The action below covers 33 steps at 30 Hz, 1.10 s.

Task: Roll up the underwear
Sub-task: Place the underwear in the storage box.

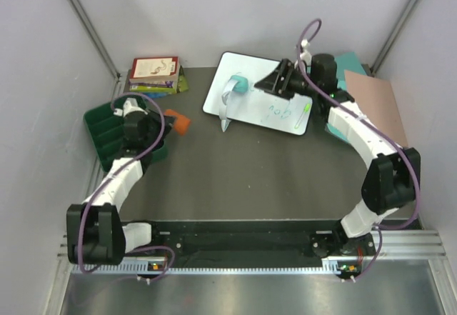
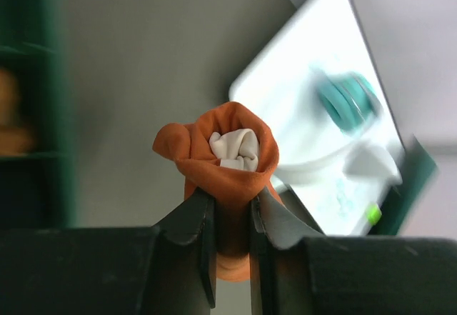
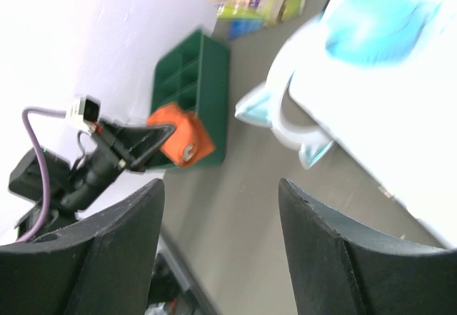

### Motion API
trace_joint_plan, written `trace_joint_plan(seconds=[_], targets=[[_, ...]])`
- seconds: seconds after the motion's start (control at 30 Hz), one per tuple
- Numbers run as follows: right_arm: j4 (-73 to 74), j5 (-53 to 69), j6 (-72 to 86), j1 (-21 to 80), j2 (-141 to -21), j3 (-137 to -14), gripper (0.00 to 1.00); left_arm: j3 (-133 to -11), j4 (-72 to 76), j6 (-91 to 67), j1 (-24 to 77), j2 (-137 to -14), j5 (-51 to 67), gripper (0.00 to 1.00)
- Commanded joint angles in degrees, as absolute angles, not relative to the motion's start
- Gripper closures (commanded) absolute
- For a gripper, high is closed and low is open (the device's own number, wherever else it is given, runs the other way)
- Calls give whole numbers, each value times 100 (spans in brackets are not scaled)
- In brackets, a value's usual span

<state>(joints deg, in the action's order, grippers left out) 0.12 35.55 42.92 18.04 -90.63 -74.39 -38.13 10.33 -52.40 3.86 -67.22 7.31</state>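
The rust-orange underwear [image 2: 227, 159] is a tight roll with its white waistband coiled in the centre. My left gripper [image 2: 232, 202] is shut on the roll's lower part and holds it above the dark table. From above, the roll [image 1: 180, 123] hangs beside the green tray, with the left gripper [image 1: 172, 119] around it. My right gripper [image 1: 270, 84] hovers over the white board with its jaws wide apart and nothing between them. In the right wrist view, the right gripper [image 3: 220, 188] looks across at the orange roll [image 3: 183, 139]. The black and mustard-tan underwear do not show clearly.
A green compartment tray [image 1: 102, 131] sits at the left, and books [image 1: 153, 73] lie behind it. On the white board [image 1: 264, 108] at the back centre lies a teal and white soft item [image 1: 233, 90]. Teal [image 1: 351, 63] and pink [image 1: 375, 108] flat boards lie at the right.
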Motion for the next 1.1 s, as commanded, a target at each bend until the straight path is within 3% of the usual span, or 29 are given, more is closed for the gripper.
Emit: trace_joint_plan(seconds=[0.0, 0.23, 0.4, 0.73, 1.07], targets=[[1536, 2972, 3236, 1767, -9553, -9050, 36, -4568, 197, -5143, -333, -6908, -398, 100], [2803, 3260, 3489, 1547, -10151, -10274, 36, -4386, -1158, -5238, -1238, -5916, -1896, 100], [3496, 3691, 3384, 1503, -10528, -10906, 36, -3877, -1389, -5239, -1801, -5406, -1810, 100], [3586, 4324, 3489, 1450, -10890, -11654, 37, -3261, -852, -5572, -2294, -5870, -1442, 100], [3533, 4447, 3639, 1450, -10846, -11725, 37, -3911, -2399, -6205, -2338, -6389, -2390, 100]])
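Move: The left hand already grips the rolled orange underwear. The storage box's empty near-left compartment lies about 21 cm to its left, 8 cm back and 16 cm below. The brown roll in the box is some 12 cm left, level fore and aft and 15 cm below; the book stack is about 22 cm ahead, 8 cm left and 14 cm below. From the right hand that compartment is roughly 50 cm left, 10 cm back and 25 cm below. Left hand swings the underwear about 22 cm left, back and down over the box, turning counter-clockwise; right eases forward-up. ##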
